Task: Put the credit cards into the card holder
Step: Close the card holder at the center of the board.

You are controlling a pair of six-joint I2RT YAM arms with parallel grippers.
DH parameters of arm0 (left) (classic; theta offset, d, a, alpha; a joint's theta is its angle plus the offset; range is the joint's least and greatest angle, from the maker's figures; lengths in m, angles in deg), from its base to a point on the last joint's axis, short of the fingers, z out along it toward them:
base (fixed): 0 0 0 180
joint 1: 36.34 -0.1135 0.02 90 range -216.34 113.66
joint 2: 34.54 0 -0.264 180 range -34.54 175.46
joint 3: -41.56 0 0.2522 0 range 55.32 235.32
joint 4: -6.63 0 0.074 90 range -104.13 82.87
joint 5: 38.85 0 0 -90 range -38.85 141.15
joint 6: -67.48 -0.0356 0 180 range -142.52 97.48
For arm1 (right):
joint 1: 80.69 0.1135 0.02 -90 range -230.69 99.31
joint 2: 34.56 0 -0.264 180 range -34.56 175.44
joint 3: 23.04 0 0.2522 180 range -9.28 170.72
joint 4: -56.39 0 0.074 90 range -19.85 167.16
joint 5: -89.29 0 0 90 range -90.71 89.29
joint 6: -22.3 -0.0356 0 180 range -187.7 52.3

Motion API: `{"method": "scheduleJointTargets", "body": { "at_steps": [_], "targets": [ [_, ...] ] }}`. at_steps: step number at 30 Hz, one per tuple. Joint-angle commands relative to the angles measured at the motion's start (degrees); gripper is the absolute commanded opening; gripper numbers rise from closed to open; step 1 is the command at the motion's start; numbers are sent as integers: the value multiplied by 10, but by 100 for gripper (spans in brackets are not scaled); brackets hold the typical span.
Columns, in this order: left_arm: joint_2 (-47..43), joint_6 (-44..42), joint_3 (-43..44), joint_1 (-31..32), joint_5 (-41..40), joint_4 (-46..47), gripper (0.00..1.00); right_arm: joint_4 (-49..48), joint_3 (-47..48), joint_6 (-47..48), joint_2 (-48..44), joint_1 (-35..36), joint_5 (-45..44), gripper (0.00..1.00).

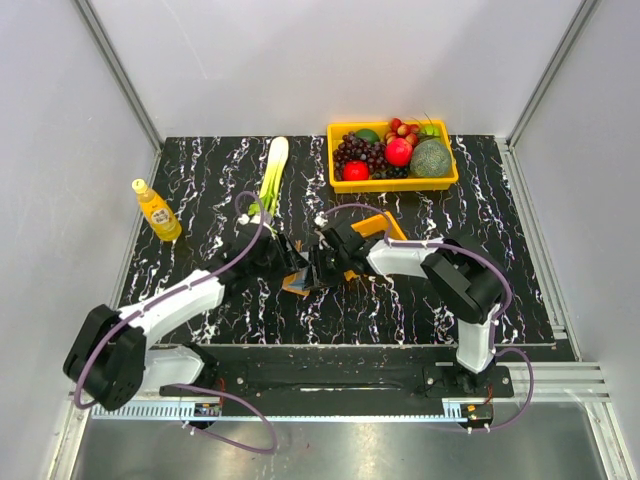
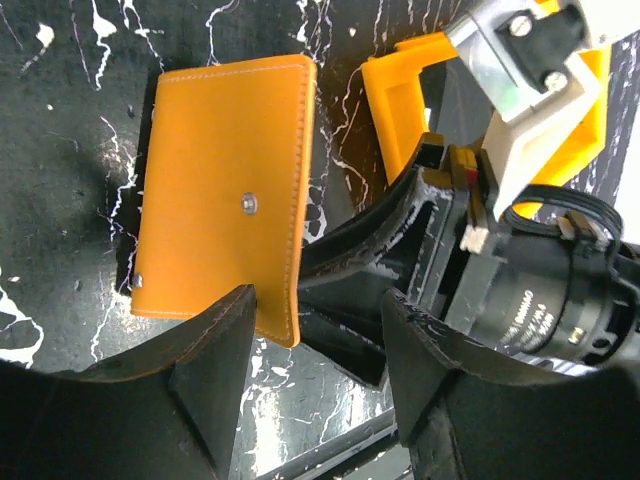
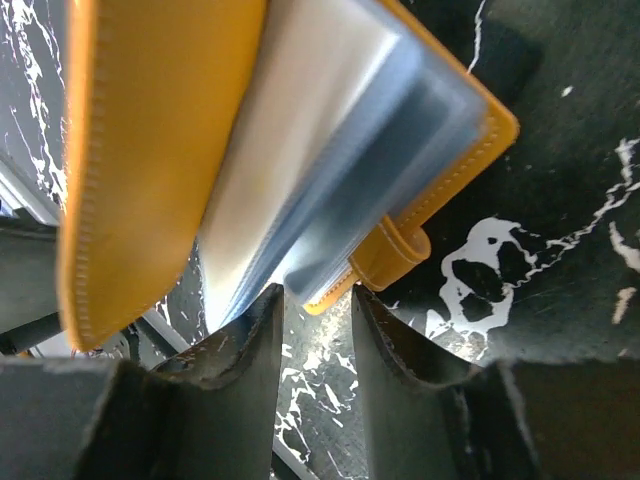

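Observation:
The orange card holder (image 1: 299,284) is at the table's middle, between both grippers. In the left wrist view its closed-looking outer cover (image 2: 225,190) with a metal snap faces the camera. My left gripper (image 2: 318,300) is open, and the cover's lower corner sits just inside its left finger (image 2: 205,365). In the right wrist view the holder (image 3: 150,150) gapes open, showing clear sleeves with a pale blue-grey tint between its covers. My right gripper (image 3: 315,292) is part open around the corner of the sleeves and back cover.
A small orange raised-wall tray (image 1: 380,232) lies behind the right gripper. A yellow fruit basket (image 1: 392,152) stands at the back. A leek (image 1: 272,172) and a yellow bottle (image 1: 157,212) are on the left. The table's near edge runs beyond the arm bases.

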Motion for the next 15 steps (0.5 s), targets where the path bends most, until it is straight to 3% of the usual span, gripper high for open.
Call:
{"method": "scheduleJointTargets", "body": {
  "at_steps": [1,6,11,14,15],
  "targets": [
    [40,-3,30,2,22,19,57,7,-20,-18,-20,10,-27,40],
    [33,-18,17,1,23,27,56,6,-41,0,-78,10,-87,40],
    [32,-80,68,0,-43,-76,59,-22,-78,45,-157,9,-110,40],
    [42,-114,102,1,-14,-88,60,-22,-80,69,-165,3,-114,40],
    [51,-118,106,0,8,-78,65,-22,-79,77,-165,0,-111,40]
  ]
}}
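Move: The half-open card holder lies right under the left hand, its middle some 2 cm ahead and 7 cm below, the raised cover reaching up between the fingers. From the right hand, low at the holder's near right corner, that middle is about 3 cm ahead and 3 cm left, roughly level. The yellow tray stands some 9 cm ahead and 14 cm right of the right hand; the celery lies about 20 cm ahead and 7 cm left of the left hand, some 8 cm below. One left finger stays against the cover's outer face as the left hand dips about 2 cm, then rises again by half of that and points its fingers slightly more steeply down. The right hand comes free of the pages' near corner, going about 3 cm right and then climbing 4 to 5 cm, away from the holder, its fingertips swinging some 10 degrees forward, opening unchanged. ##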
